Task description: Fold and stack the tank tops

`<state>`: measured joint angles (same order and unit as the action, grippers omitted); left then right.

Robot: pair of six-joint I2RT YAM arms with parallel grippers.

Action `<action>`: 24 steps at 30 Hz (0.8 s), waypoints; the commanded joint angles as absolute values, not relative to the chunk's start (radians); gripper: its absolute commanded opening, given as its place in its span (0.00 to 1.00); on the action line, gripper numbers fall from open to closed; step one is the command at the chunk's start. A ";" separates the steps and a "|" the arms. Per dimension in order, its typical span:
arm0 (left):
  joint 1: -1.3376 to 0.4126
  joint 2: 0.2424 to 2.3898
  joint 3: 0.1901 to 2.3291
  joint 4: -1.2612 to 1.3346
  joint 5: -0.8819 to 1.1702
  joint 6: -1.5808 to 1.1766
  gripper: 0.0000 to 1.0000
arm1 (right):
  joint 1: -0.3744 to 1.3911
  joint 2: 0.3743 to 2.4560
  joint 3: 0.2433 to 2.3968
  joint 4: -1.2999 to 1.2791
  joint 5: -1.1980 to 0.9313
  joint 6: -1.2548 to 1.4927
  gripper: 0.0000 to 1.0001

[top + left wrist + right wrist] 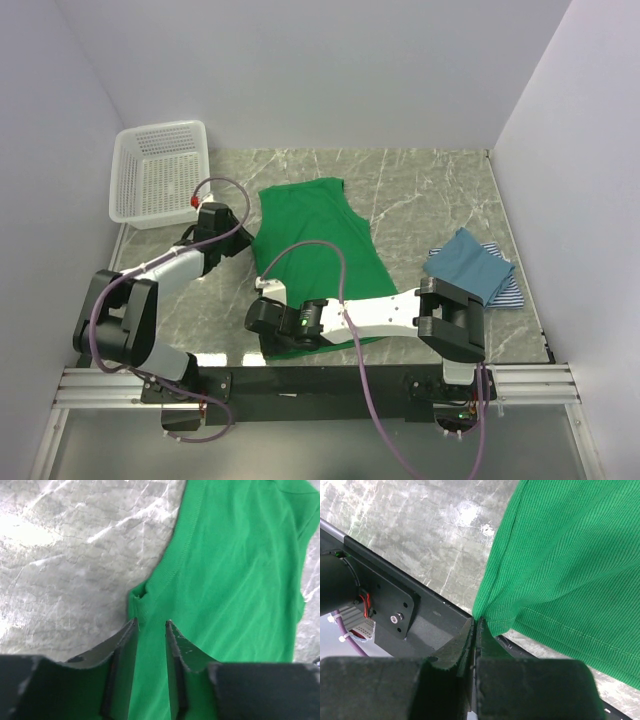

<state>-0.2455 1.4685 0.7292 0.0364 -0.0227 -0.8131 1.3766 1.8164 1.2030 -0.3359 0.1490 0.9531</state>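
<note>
The bright green tank top (318, 245) lies spread flat in the middle of the table. My left gripper (243, 240) stands at its left edge by the armhole. In the left wrist view its jaws (151, 622) are apart, astride the green cloth (230, 570), which shows flat in the gap. My right gripper (262, 292) is at the top's near-left corner, and in the right wrist view it (476, 620) is shut on the hem corner of the green cloth (570, 555). At the right, the teal-blue tank top (468, 262) lies folded on the striped one (507, 293).
A white lattice basket (160, 172) stands at the back left corner. White walls close in the table (430, 190) on the left, back and right. The black base rail (425, 625) runs along the near edge, right under my right gripper.
</note>
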 commanded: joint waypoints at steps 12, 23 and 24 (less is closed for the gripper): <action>-0.255 1.689 0.768 0.110 0.005 -0.769 0.33 | 1.373 1.821 1.224 -0.333 0.179 0.962 0.00; -0.253 1.732 0.899 -0.054 -0.170 -0.804 0.00 | 1.374 1.887 1.282 -0.296 0.124 0.963 0.00; -0.253 1.730 0.908 -0.081 -0.181 -0.802 0.01 | 1.374 1.891 1.288 -0.293 0.118 0.963 0.00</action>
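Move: About 3 cm ahead of the left fingers and 5 cm below them lies the lower armhole corner of the green tank top, on its left edge. The shoulder strap is roughly 12 cm ahead and 4 cm right of that hand; the empty basket stands some 15 cm ahead and 20 cm left. From the right hand, which already pinches the hem corner, the armhole corner is about 27 cm ahead and 3 cm left. Sinking about 4.5 cm onto the green top's left edge, the left hand then slides forward some 3 cm at that height while its partly open fingers shut, pinching the cloth at the lower armhole corner. The right hand keeps its pinch on the hem corner and settles about 1 cm lower near the end. ##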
